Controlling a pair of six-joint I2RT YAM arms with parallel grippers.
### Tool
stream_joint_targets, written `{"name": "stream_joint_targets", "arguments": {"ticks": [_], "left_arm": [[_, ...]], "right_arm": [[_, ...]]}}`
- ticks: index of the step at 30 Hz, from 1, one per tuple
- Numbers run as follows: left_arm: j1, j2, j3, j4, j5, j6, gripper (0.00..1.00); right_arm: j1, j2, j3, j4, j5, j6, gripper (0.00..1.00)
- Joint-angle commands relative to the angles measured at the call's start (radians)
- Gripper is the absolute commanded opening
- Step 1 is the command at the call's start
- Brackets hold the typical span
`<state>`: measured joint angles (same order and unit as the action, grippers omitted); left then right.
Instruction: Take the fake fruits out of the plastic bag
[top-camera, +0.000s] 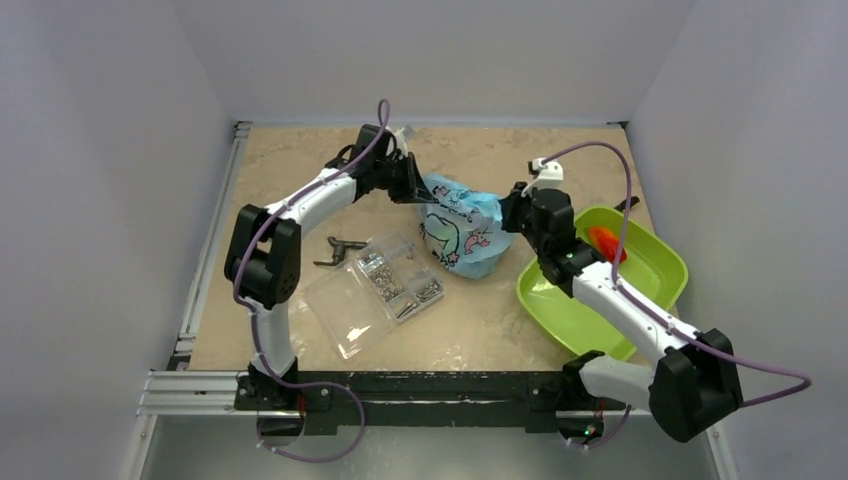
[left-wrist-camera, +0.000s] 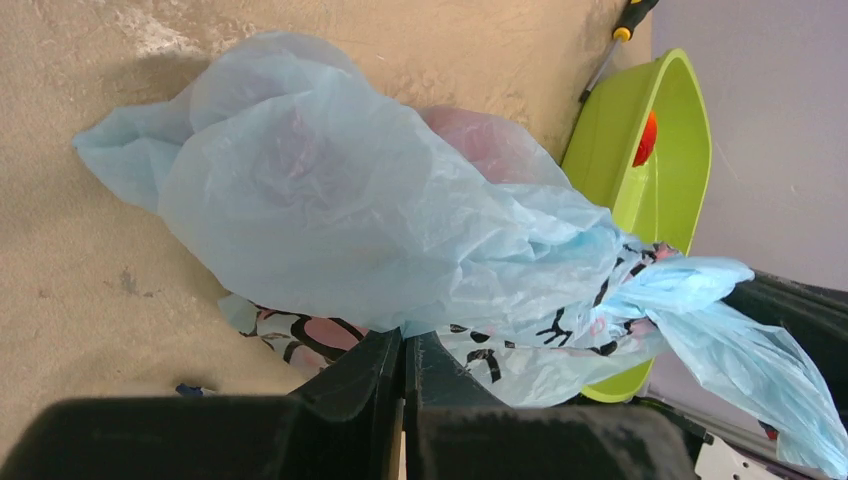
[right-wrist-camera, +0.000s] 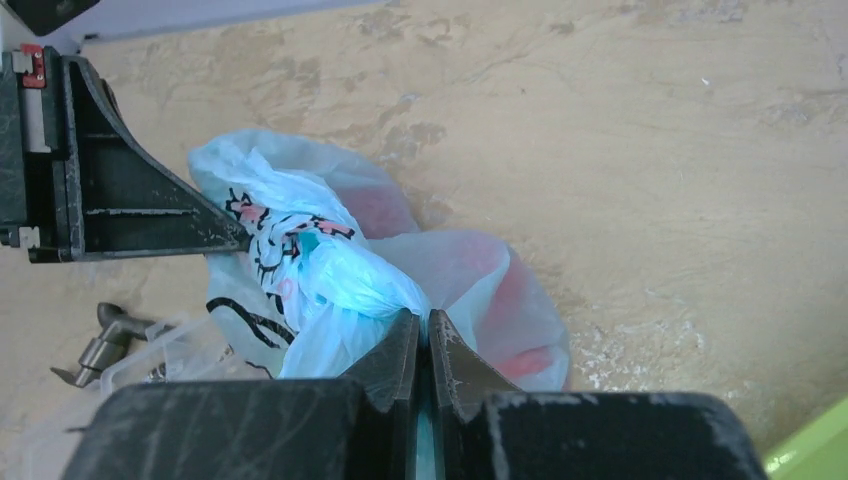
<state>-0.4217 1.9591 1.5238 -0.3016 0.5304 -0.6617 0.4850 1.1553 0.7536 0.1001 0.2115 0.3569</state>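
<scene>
The light-blue plastic bag (top-camera: 462, 232) with its pink and black cartoon print lies mid-table, bulging. My left gripper (top-camera: 420, 192) is at its far left side, jaws shut on a pinch of the bag's film (left-wrist-camera: 404, 340). From the right, my right gripper (top-camera: 508, 215) is shut on a bunched fold of the bag (right-wrist-camera: 424, 325). Reddish fake fruits (right-wrist-camera: 515, 300) show dimly through the film and are also seen in the left wrist view (left-wrist-camera: 480, 140). One orange-red fruit (top-camera: 604, 243) lies in the lime-green tray (top-camera: 650, 290).
A clear compartment box (top-camera: 375, 290) holding small metal parts sits left of the bag, with a dark metal tool (top-camera: 338, 250) beside it. A screwdriver (left-wrist-camera: 625, 25) lies behind the tray (left-wrist-camera: 655, 170). White walls close in the table on three sides.
</scene>
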Motion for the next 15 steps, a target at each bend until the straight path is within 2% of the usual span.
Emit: {"name": "stream_joint_targets", "arguments": {"ticks": [1, 3, 6, 8, 9, 12, 15], "left_arm": [[0.027, -0.078, 0.02, -0.01, -0.043, 0.029, 0.0], [0.025, -0.104, 0.009, 0.017, -0.023, 0.038, 0.02], [0.022, -0.162, -0.011, 0.021, -0.072, 0.104, 0.3], [0.006, -0.21, 0.006, -0.015, -0.151, 0.233, 0.47], [-0.005, -0.225, 0.015, -0.029, -0.188, 0.287, 0.59], [-0.046, -0.238, 0.036, -0.044, -0.269, 0.393, 0.86], [-0.094, -0.224, 0.035, -0.023, -0.305, 0.448, 0.94]], "right_arm": [[-0.042, -0.002, 0.025, 0.055, -0.117, 0.021, 0.0], [-0.042, 0.007, 0.041, 0.042, -0.132, -0.004, 0.0], [-0.042, 0.006, 0.053, 0.036, -0.135, -0.043, 0.0], [-0.042, 0.006, 0.062, 0.033, -0.152, -0.074, 0.0], [-0.042, 0.007, 0.069, 0.027, -0.16, -0.098, 0.0], [-0.042, 0.013, 0.088, 0.007, -0.205, -0.161, 0.0], [-0.043, 0.011, 0.077, 0.018, -0.248, -0.16, 0.0]]}}
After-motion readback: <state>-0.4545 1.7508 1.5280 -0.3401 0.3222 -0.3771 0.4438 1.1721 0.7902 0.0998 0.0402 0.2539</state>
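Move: At the tips of the left hand's shut fingers is the left edge of the plastic bag; its middle lies about 7 cm right, 4 cm back and 7 cm below that hand. The open parts box sits some 16 cm back, 7 cm left and 13 cm below it. From the right hand, which already pinches the gathered handle, the bag's middle is roughly 8 cm left, 5 cm back and 13 cm down; the green tray is 21 cm right, 17 cm back and 18 cm down. Opening wide, the left fingers let go of the bag's left edge; the hand lifts about 8 cm clear, easing 2-3 cm left as its wrist rolls some 25 degrees. The right hand keeps its pinch on the gathered handle, holding nearly in place while swinging slightly counter-clockwise and drifting a little left, towards the bag. ##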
